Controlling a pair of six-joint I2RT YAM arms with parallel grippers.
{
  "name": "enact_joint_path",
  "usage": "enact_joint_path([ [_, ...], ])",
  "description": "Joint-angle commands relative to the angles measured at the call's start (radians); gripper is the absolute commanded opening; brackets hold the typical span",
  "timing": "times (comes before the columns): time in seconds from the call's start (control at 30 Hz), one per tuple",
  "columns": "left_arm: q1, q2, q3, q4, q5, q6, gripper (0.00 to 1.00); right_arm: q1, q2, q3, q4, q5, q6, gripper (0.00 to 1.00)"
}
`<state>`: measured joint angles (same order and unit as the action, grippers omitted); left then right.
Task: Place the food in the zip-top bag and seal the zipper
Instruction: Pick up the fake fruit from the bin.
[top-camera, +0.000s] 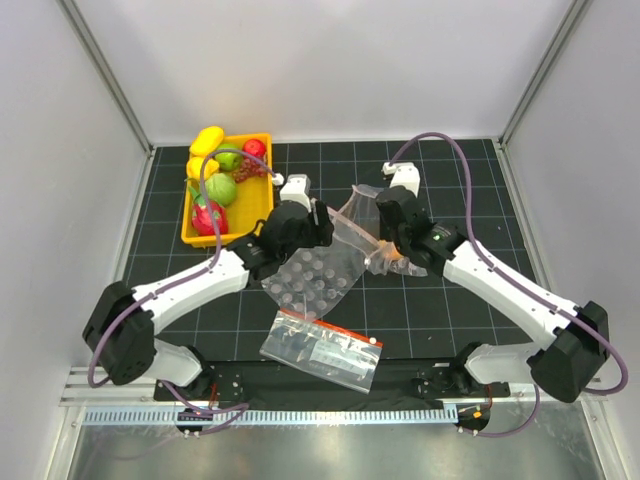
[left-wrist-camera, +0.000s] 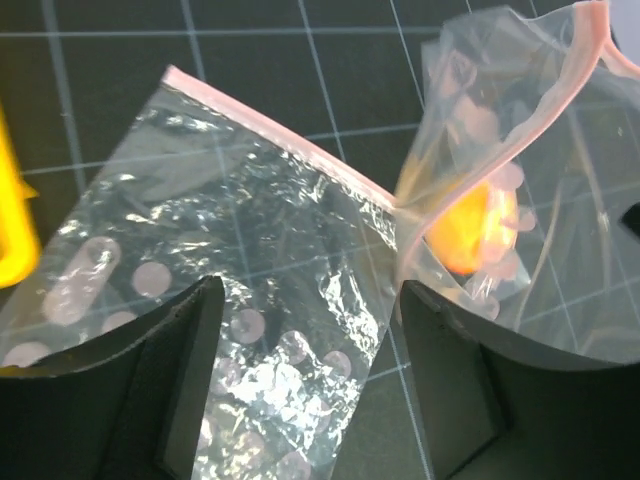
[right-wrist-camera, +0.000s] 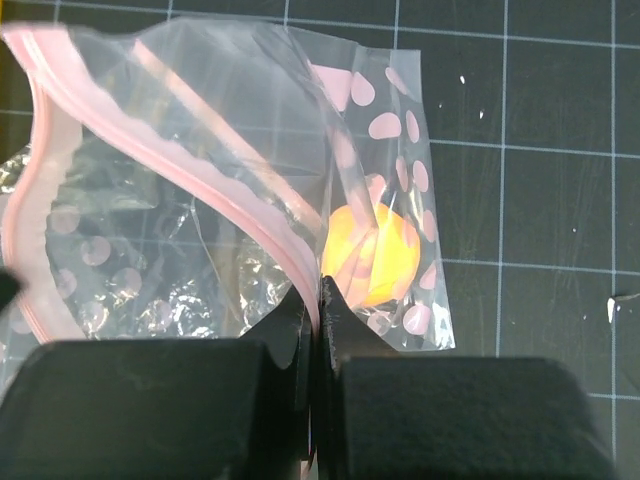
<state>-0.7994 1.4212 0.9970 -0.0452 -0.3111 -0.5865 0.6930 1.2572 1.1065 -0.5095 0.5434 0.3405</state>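
Observation:
The zip-top bag (top-camera: 352, 222) lies mid-table, half lifted, its mouth gaping. One orange peach (right-wrist-camera: 371, 255) sits inside it, also seen through the plastic in the left wrist view (left-wrist-camera: 470, 228). My right gripper (right-wrist-camera: 320, 300) is shut on the pink zipper (right-wrist-camera: 215, 185) strip, just beside the peach. My left gripper (left-wrist-camera: 310, 385) stands open and empty, high over a second, flat zip-top bag. The rest of the food (top-camera: 221, 188) is in the yellow tray (top-camera: 266, 138) at the back left.
The second, flat zip-top bag lies under and in front of the first. A clear bag with a red band and dark print (top-camera: 322, 348) rests near the front edge. The tray's yellow corner (left-wrist-camera: 10, 235) shows at the left of the left wrist view.

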Motion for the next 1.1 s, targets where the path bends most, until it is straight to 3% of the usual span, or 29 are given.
enact_joint_path([
  [0.0, 0.008, -0.138, -0.018, 0.013, -0.139, 0.059, 0.76, 0.008, 0.012, 0.039, 0.02, 0.036, 0.029, 0.01],
  [0.03, 0.008, -0.16, -0.027, 0.007, -0.164, 0.059, 0.88, 0.007, 0.005, 0.023, 0.034, 0.032, 0.029, 0.01],
  [0.13, 0.009, -0.234, -0.037, -0.057, -0.313, 0.047, 1.0, 0.008, -0.018, -0.005, 0.074, 0.023, 0.031, 0.01],
  [0.23, 0.023, -0.278, -0.029, -0.111, -0.411, 0.043, 1.0, 0.008, -0.027, -0.019, 0.095, 0.012, 0.032, 0.01],
  [0.4, 0.083, -0.28, 0.006, -0.154, -0.404, 0.002, 1.0, 0.008, -0.036, -0.028, 0.101, 0.012, 0.022, 0.01],
  [0.5, 0.181, -0.228, 0.063, -0.191, -0.336, -0.062, 1.0, 0.008, -0.054, -0.051, 0.126, 0.012, 0.015, 0.01],
  [0.7, 0.331, -0.052, 0.224, -0.252, -0.332, -0.059, 1.0, 0.01, -0.076, -0.066, 0.143, 0.001, 0.009, 0.01],
  [1.07, 0.517, 0.362, 0.666, -0.517, -0.358, 0.098, 1.0, 0.01, -0.065, -0.08, 0.163, -0.026, 0.014, 0.01],
])
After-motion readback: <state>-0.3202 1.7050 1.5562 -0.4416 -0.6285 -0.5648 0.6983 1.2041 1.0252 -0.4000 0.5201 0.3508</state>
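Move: From my left hand the green apple, which I seem to be going for, lies about 30 cm ahead, 27 cm to the left and roughly 14 below. The cabbage stands about 20 ahead and 27 left, the tomato some 34 ahead and 20 left, the grapes 27 ahead and 21 left, all in the bin about as low. From my right hand the green apple lies roughly 31 cm ahead, 40 left and 16 below. I lift my left hand clear of the bag mouth, up and left by about 8 and 10 cm as the part-open fingers spread fully, then sweep on forward and left over the yellow bin, sinking slightly and swinging the wrist some 40 degrees counter-clockwise to face the food. My right hand stays nearly in place, still pinching the zipper edge. ##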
